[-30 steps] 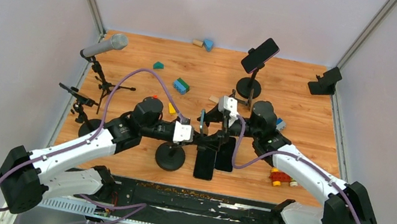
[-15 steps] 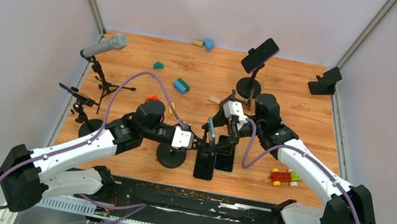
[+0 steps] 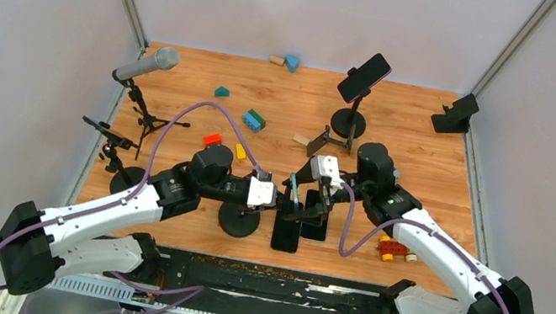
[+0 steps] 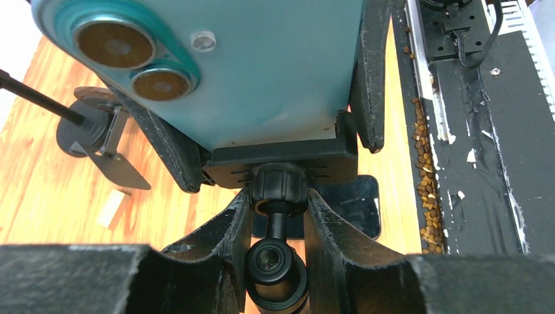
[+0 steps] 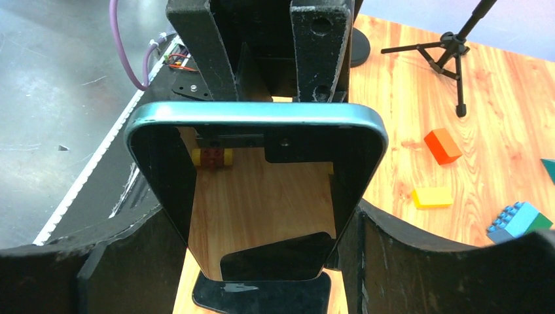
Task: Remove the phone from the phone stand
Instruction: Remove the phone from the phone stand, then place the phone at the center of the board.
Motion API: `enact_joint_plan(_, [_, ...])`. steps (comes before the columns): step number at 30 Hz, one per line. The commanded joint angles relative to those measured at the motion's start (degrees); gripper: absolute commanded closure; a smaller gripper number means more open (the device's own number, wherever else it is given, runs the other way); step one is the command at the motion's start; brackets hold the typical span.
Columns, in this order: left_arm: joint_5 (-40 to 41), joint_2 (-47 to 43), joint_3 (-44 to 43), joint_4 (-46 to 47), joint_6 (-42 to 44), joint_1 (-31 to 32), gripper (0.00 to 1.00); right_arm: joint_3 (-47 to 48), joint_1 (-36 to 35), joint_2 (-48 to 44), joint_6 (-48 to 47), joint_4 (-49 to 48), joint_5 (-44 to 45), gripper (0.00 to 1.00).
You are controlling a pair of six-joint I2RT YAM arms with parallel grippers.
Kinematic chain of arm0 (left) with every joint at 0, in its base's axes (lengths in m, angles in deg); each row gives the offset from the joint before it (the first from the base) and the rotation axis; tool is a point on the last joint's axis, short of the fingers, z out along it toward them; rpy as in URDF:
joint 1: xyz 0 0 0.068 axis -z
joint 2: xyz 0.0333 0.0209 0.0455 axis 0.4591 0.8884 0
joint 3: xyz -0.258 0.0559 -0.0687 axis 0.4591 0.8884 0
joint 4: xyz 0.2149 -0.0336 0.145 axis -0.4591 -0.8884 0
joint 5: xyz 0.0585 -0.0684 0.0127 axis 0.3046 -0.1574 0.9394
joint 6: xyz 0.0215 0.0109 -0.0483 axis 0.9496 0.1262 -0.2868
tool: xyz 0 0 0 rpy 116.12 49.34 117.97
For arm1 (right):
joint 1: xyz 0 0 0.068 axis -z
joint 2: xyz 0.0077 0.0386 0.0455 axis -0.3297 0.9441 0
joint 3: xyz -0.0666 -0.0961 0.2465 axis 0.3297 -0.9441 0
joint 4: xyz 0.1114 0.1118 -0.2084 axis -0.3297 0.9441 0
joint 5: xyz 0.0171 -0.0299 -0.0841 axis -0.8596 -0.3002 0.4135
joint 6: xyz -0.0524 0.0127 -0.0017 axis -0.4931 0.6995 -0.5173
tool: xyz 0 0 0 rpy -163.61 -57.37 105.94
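A teal phone (image 3: 291, 197) stands upright in the clamp (image 4: 281, 157) of a black phone stand whose round base (image 3: 238, 220) rests on the wooden table. My left gripper (image 3: 276, 199) is shut on the stand's ball-joint neck (image 4: 280, 196) just below the clamp. In the left wrist view the phone's teal back (image 4: 262, 72) with two lenses fills the top. My right gripper (image 3: 310, 199) is shut on the phone from the far side. In the right wrist view the dark screen (image 5: 255, 190) sits between its fingers (image 5: 399, 261).
Two black phones (image 3: 286, 233) (image 3: 315, 223) lie flat just right of the stand's base. At the back stand another phone on a stand (image 3: 364, 78), a microphone on a tripod (image 3: 149, 65) and a black holder (image 3: 454, 116). Toy blocks (image 3: 253, 120) and a brick car (image 3: 393, 247) are scattered around.
The right gripper has come toward the near edge and slightly right, with the phone tilting along with it. The left gripper kept its place on the stand; the base stayed put.
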Motion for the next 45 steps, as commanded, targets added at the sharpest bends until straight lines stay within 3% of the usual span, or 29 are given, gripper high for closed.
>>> enact_joint_plan(1, [-0.96, -2.01, -0.86, 2.96, -3.84, 1.79, 1.0, -2.22, -0.22, -3.04, -0.54, -5.39, 8.63, 1.0])
enact_joint_plan(17, [4.06, -3.09, -0.72, 1.83, -2.89, 1.7, 1.0, -6.16, -0.28, -15.64, 5.2, -5.52, -2.58, 1.0])
enact_joint_plan(20, [7.71, -3.24, -0.81, 1.76, -3.26, 1.7, 1.0, -7.52, -0.28, -18.01, 9.07, -6.17, 6.45, 1.0])
enact_joint_plan(26, [20.46, -5.02, 0.45, 2.89, -5.05, 1.71, 1.0, -12.14, -0.26, -20.94, 31.36, -10.97, 47.24, 1.0])
enact_joint_plan(30, [27.03, -8.28, 2.78, 6.05, -6.48, 1.74, 1.0, -7.68, -0.23, -17.93, 45.77, 2.72, 71.48, 1.0])
enact_joint_plan(32, [29.53, -9.33, 3.37, 6.77, -7.14, 1.71, 1.0, -4.54, -0.2, -14.94, 51.02, 11.98, 78.73, 1.0])
enact_joint_plan(37, [32.42, -10.76, 4.05, 7.58, -7.97, 1.7, 1.0, -2.86, 0.9, -9.28, 58.43, 22.2, 85.02, 1.0])
enact_joint_plan(45, [28.2, -15.45, 4.42, 8.1, -7.77, 1.71, 1.0, -3.69, 7.62, -1.16, 62.02, 26.71, 81.46, 1.0])
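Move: The right hand holds the phone upright, its lower end still at the jaws of the stand clamp; for the left hand, which grips the stand, that phone is about 5 cm right, 1 cm ahead and 3 cm up. From the right hand the clear table spot lies some 10 cm ahead, 18 cm right and 21 cm down. Beside it the near flat phone is about 9 cm ahead and 8 cm right, the far flat phone 4 cm ahead and straight below sideways, both equally low. Keep both grips and ease the phone away from the stand clamp with the right hand, back, right and up by 3 cm or so. Then swing it quickly right, forward and down towards the clear table beyond the flat phones, turning clockwise about 100 degrees so the fingers tip forward and down. Hold the left hand nearly still at first, then draw the stand about 5 cm forward and left, turning counter-clockwise some 30 degrees. ##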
